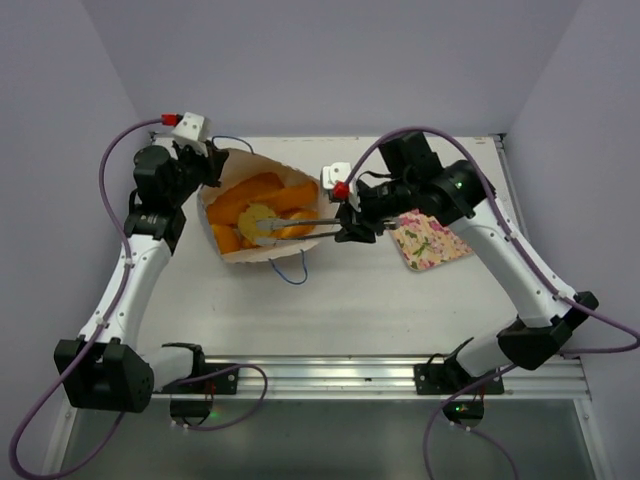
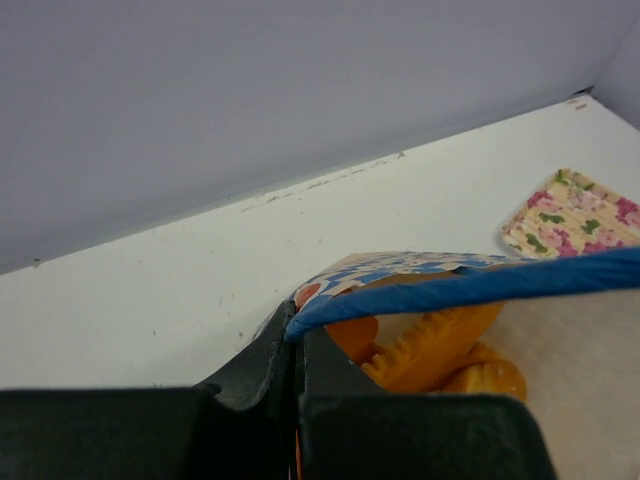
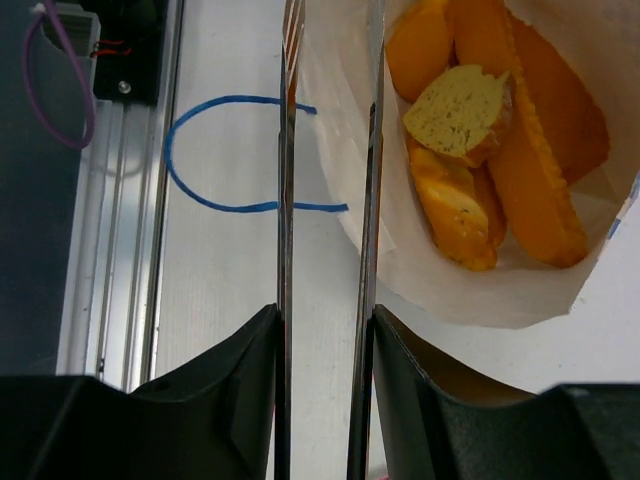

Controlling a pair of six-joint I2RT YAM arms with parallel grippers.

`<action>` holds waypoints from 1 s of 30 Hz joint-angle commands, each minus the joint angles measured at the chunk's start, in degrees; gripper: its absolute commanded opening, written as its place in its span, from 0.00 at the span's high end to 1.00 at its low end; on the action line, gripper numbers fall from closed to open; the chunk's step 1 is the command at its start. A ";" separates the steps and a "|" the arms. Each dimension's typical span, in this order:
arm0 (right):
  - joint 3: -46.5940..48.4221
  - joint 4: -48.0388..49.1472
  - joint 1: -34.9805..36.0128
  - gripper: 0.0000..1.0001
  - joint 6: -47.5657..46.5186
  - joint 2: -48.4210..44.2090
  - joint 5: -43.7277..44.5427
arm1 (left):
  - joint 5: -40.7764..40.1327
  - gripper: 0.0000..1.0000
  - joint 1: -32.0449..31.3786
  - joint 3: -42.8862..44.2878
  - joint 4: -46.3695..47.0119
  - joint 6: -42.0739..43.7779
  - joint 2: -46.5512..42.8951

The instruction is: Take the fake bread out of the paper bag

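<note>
The paper bag (image 1: pixel 238 256) lies open on the table's left side, with glossy orange fake bread (image 1: pixel 250 195) and a cut tan bun (image 1: pixel 258 215) inside. My left gripper (image 1: pixel 212 165) is shut on the bag's far rim at its blue cord handle (image 2: pixel 470 285), holding the mouth up; a ridged loaf (image 2: pixel 430 345) shows just below. My right gripper (image 1: pixel 350 228), part open, holds thin metal tongs (image 1: pixel 300 232) that reach into the bag toward the bun. In the right wrist view the tong blades (image 3: pixel 285 200) stand apart by the bag's near wall (image 3: pixel 450 290); their tips are out of frame.
The pink floral tray (image 1: pixel 428 240) lies right of the bag, under my right arm. The bag's other blue cord handle (image 1: pixel 292 270) loops onto the table in front of it. An aluminium rail (image 1: pixel 330 375) runs along the near edge.
</note>
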 commanded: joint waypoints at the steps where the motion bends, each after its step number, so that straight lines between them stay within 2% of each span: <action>1: 1.84 2.37 1.94 0.57 2.54 3.00 8.83 | 4.50 1.00 0.25 -3.00 8.77 -4.43 -5.59; 8: 2.28 4.92 4.05 0.58 7.19 6.78 17.62 | 5.38 1.00 0.34 -8.54 9.31 -6.98 -10.25; 14: -2.90 8.70 9.24 0.58 10.54 7.05 24.12 | 6.35 1.00 0.25 -12.15 10.10 -9.09 -13.59; 20: -4.93 9.49 10.64 0.57 12.03 6.96 24.93 | 6.79 1.00 0.25 -14.79 10.27 -9.53 -15.79; 26: -6.42 11.33 13.37 0.56 13.00 8.27 30.81 | 6.70 1.00 0.25 -15.67 10.36 -9.71 -16.41; 30: -6.07 11.51 13.72 0.56 13.53 9.42 31.69 | 6.53 1.00 0.25 -15.67 10.36 -9.80 -16.50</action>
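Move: The right hand already grips the tongs, their tips over the bag's mouth; the pale cut bread lies about 17 cm to its left, 10 cm farther ahead and some 18 cm below. The golden roll is about 9 cm to that hand's left and 9 cm ahead; the long orange loaf is some 11 cm left and 15 cm ahead, both similarly low. From the left hand, which holds the blue handle, the pale bread is about 8 cm back, 7 cm right and 18 cm below. The right hand lowers the half-open tongs into the bag towards the pale cut bread, sinking about 9 cm and working some 4 cm left and a little forward, while the wrist tips the tongs steeper and swings them clockwise, without squeezing. Meanwhile the left hand keeps its fingers shut on the blue handle and draws it back towards the robot by about 6.5 cm at nearly the same height, rolling its left side down slightly. ##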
